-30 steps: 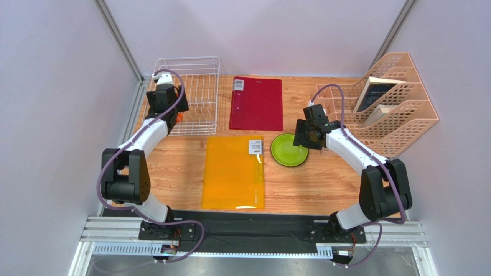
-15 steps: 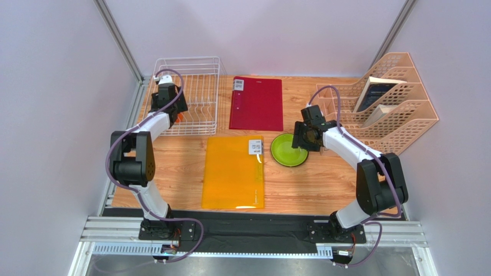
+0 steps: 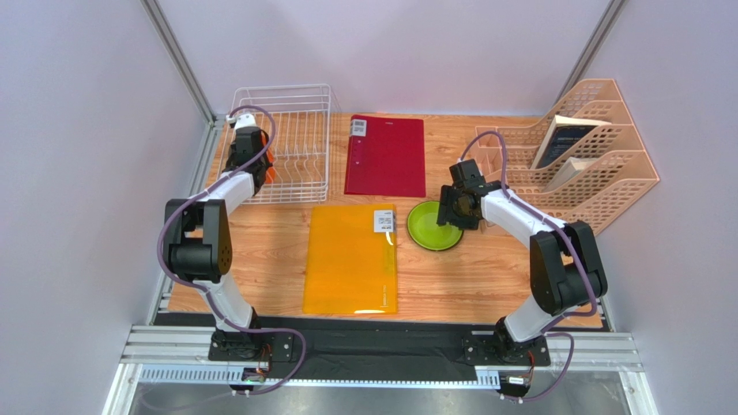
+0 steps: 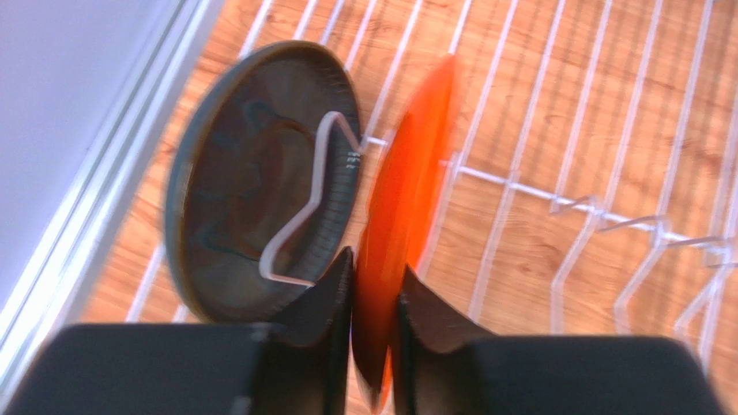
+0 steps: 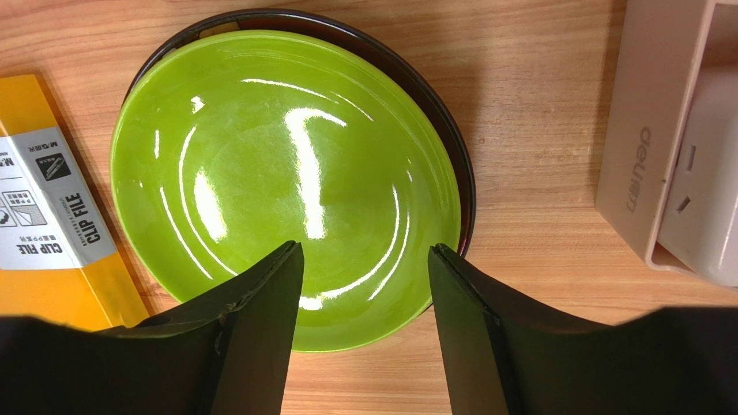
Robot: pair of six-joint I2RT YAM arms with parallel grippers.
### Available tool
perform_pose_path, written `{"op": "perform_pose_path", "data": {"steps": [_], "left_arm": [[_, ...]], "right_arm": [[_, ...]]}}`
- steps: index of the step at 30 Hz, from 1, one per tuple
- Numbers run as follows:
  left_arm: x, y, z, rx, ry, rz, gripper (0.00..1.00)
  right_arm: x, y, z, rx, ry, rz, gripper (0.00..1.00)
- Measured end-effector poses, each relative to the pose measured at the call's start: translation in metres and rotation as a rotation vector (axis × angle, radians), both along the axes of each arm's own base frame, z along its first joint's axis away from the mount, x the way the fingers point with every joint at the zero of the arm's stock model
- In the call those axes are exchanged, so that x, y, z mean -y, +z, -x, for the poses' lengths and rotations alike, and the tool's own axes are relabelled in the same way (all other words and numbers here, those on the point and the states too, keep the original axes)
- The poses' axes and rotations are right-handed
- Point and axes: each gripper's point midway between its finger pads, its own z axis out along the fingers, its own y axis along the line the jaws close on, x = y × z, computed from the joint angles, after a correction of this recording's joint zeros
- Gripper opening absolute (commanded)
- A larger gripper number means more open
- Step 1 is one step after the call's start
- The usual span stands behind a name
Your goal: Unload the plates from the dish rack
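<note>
The white wire dish rack (image 3: 286,138) stands at the back left. Inside it, an orange plate (image 4: 407,190) stands on edge between the tines, and a teal-grey plate (image 4: 251,181) stands just left of it against a wire loop. My left gripper (image 4: 377,264) is shut on the orange plate's near rim, one finger on each face. From the top view the left gripper (image 3: 252,164) sits over the rack's left side. A lime green plate (image 5: 286,173) lies on a dark-rimmed plate (image 5: 465,173) on the table. My right gripper (image 5: 364,251) hovers open over the green plate's near edge, holding nothing.
A red folder (image 3: 386,156) lies right of the rack, and a yellow folder (image 3: 351,258) in front of it, its edge close to the green plate (image 3: 433,226). The peach file organiser (image 3: 580,160) holding books stands just right of the right gripper (image 3: 456,207). A wall rail runs along the rack's left side.
The left gripper's fingers have closed from wide open onto the orange plate, after reaching a little deeper into the rack. The right arm has shifted only slightly above the green plate.
</note>
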Motion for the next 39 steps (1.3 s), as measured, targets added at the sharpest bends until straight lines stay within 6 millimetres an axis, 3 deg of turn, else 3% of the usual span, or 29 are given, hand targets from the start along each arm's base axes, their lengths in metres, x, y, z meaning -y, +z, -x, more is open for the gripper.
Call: {"op": "perform_pose_path", "data": {"steps": [2,3,4,10,13,18,22,25,29,32,35,39], "left_arm": [[-0.005,-0.003,0.004,-0.005,0.017,-0.003,0.17],[-0.005,-0.004,0.005,-0.006,0.015,0.005,0.12],[-0.005,-0.004,0.007,-0.006,0.013,0.005,0.00],[-0.004,0.008,0.015,0.006,0.005,-0.015,0.00],[-0.007,0.027,0.018,0.036,0.021,-0.044,0.00],[-0.006,0.073,0.027,0.095,0.064,-0.207,0.00],[0.004,0.108,0.039,0.144,0.086,-0.294,0.00],[0.016,0.127,0.046,0.183,0.037,-0.249,0.00],[0.049,0.149,0.053,0.261,-0.110,-0.065,0.00],[0.098,0.153,0.052,0.301,-0.284,0.167,0.00],[0.147,0.140,0.054,0.289,-0.438,0.391,0.00],[0.210,0.101,0.064,0.157,-0.594,0.624,0.00]], "right_arm": [[0.000,-0.001,0.000,-0.003,0.001,0.001,0.60],[0.000,-0.001,0.000,-0.004,0.002,0.001,0.60],[0.000,-0.001,0.000,-0.004,0.003,0.001,0.60],[-0.001,-0.001,-0.001,0.002,0.004,-0.003,0.59],[-0.001,-0.001,-0.002,0.007,0.004,-0.005,0.59],[-0.001,0.000,-0.003,0.009,0.007,-0.002,0.60],[0.000,0.004,-0.003,0.020,0.017,0.002,0.60],[-0.003,0.020,-0.006,0.060,0.031,-0.018,0.61],[-0.023,0.061,-0.017,0.184,0.082,-0.131,0.61],[-0.046,0.093,-0.027,0.284,0.146,-0.252,0.61],[-0.068,0.116,-0.036,0.347,0.209,-0.360,0.62],[-0.092,0.135,-0.045,0.395,0.273,-0.486,0.62]]}}
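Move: The orange plate stands on edge in the rack, its near rim between the left fingers, its middle about 4 cm ahead of that hand, 1 cm right and 4 cm lower. The black plate is some 6 cm to the left of the orange one; the red file lies roughly 35 cm to the left hand's right, 4 cm farther out. From the right hand the orange plate is about 22 cm ahead and 53 cm left; the green plate's middle is 5 cm left, level. Back a touch as its fingers finish closing on the orange plate's rim, then up about 15 cm, the left hand lifts the plate from its slot and swings it some 20 cm right towards the right hand, drawing back, turning clockwise and sinking slightly at the end. The right hand, first waiting, rises about 12 cm and goes left and forward over the green plate to meet it, open fingers tilting up to the left. ##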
